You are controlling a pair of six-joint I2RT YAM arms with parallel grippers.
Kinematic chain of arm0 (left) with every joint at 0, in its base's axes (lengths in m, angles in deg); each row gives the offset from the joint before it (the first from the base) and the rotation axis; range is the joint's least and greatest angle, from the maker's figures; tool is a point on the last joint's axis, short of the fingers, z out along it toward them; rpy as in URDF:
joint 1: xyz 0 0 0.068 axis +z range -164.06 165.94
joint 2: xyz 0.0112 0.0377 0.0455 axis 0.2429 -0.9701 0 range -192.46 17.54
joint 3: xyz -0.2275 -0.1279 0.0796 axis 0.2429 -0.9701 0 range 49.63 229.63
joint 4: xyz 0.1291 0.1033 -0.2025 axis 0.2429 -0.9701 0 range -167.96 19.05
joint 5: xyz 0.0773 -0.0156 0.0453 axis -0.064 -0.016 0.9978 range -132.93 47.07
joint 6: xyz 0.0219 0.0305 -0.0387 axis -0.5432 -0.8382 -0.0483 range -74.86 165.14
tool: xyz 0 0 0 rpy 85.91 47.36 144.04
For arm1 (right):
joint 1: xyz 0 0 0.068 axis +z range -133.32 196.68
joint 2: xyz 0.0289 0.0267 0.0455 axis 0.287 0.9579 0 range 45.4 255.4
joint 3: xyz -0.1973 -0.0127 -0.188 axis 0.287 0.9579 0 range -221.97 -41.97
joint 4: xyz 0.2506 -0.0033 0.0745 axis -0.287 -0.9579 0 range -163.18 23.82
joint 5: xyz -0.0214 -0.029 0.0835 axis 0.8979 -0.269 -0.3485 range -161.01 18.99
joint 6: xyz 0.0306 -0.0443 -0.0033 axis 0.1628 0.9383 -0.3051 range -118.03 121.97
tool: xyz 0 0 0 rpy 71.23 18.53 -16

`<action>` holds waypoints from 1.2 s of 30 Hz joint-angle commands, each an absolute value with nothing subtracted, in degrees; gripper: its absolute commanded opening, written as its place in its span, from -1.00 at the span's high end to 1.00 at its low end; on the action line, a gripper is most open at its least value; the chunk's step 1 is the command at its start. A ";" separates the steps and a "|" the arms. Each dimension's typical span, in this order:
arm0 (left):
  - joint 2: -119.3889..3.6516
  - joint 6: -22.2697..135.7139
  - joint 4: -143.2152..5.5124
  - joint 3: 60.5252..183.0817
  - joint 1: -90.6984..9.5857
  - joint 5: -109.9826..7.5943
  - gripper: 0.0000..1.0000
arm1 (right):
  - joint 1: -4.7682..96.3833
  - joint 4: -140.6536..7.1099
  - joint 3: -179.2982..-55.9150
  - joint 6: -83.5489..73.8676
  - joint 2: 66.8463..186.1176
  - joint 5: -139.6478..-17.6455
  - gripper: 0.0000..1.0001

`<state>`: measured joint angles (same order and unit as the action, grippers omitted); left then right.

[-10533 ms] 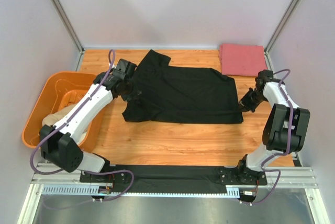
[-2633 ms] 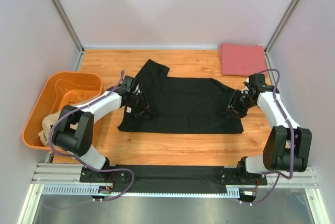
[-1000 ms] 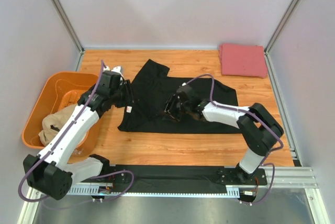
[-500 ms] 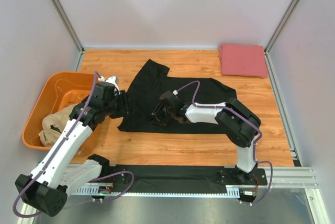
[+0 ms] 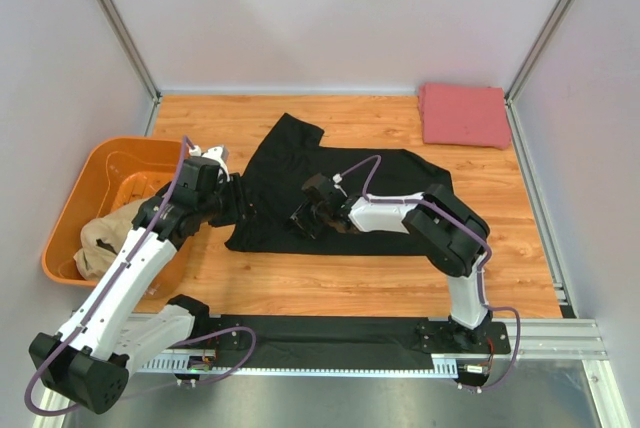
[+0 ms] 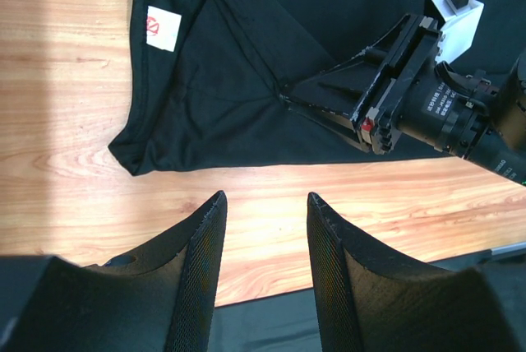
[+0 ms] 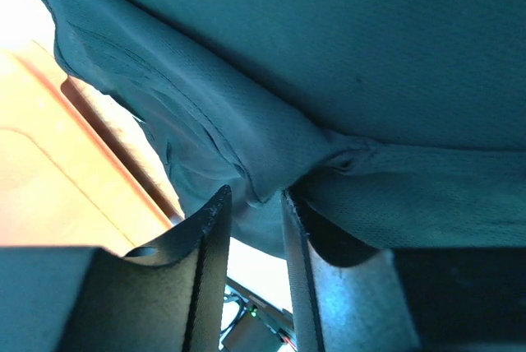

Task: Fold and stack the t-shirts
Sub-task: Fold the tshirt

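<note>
The black t-shirt (image 5: 290,153) lies spread across the middle of the wooden table, its white neck label (image 6: 163,27) at its left side. My right gripper (image 5: 300,220) reaches across the shirt to its lower left part and is shut on a pinched fold of the black cloth (image 7: 255,192); the cloth puckers at its tips in the left wrist view (image 6: 285,99). My left gripper (image 6: 263,196) is open and empty, just off the shirt's left front edge (image 5: 243,206). The pinkish-red t-shirt (image 5: 462,115) lies folded at the back right. The tan t-shirt (image 5: 105,238) sits in the tub.
The orange plastic tub (image 5: 110,163) stands off the table's left side, under my left arm. A black strip (image 5: 330,333) runs along the near edge between the arm bases. Bare wood (image 5: 350,278) lies in front of the black shirt.
My right arm has swung from the shirt's right edge across to its lower left and closed on the cloth. My left gripper has drawn back off the shirt toward the tub.
</note>
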<state>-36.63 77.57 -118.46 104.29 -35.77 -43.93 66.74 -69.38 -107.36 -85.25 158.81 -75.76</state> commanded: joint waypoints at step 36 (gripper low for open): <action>-46.53 71.42 -117.10 107.12 -34.63 -52.60 -0.12 | 58.34 -49.30 -104.11 -77.66 158.87 -107.65 0.99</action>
<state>-46.84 72.41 -118.29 106.28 -35.42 -50.48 58.59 -52.90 -104.58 -78.75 159.77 -100.68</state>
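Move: The loose fold of the black t-shirt that I'm about to grip is right between my right fingertips, only about 1 cm ahead and 1 cm below. From that hand, the shirt's white tag is some 12 cm to the left and 4 cm farther out, and its near edge is roughly 6 cm straight back. From my left hand the fold is about 4 cm ahead, 11 cm right and 17 cm below; the tag is 8 cm ahead, 1 cm left, just as low. I shut my right fingers fully on the t-shirt's fold, pinching it almost in place, then lift it about 4 cm while the wrist rolls its left side up by some 20 degrees and swings counter-clockwise. As that lift goes on, my left hand sinks about 3 cm and eases right towards the fold, fingers half open, tipping down and turning slightly clockwise. ##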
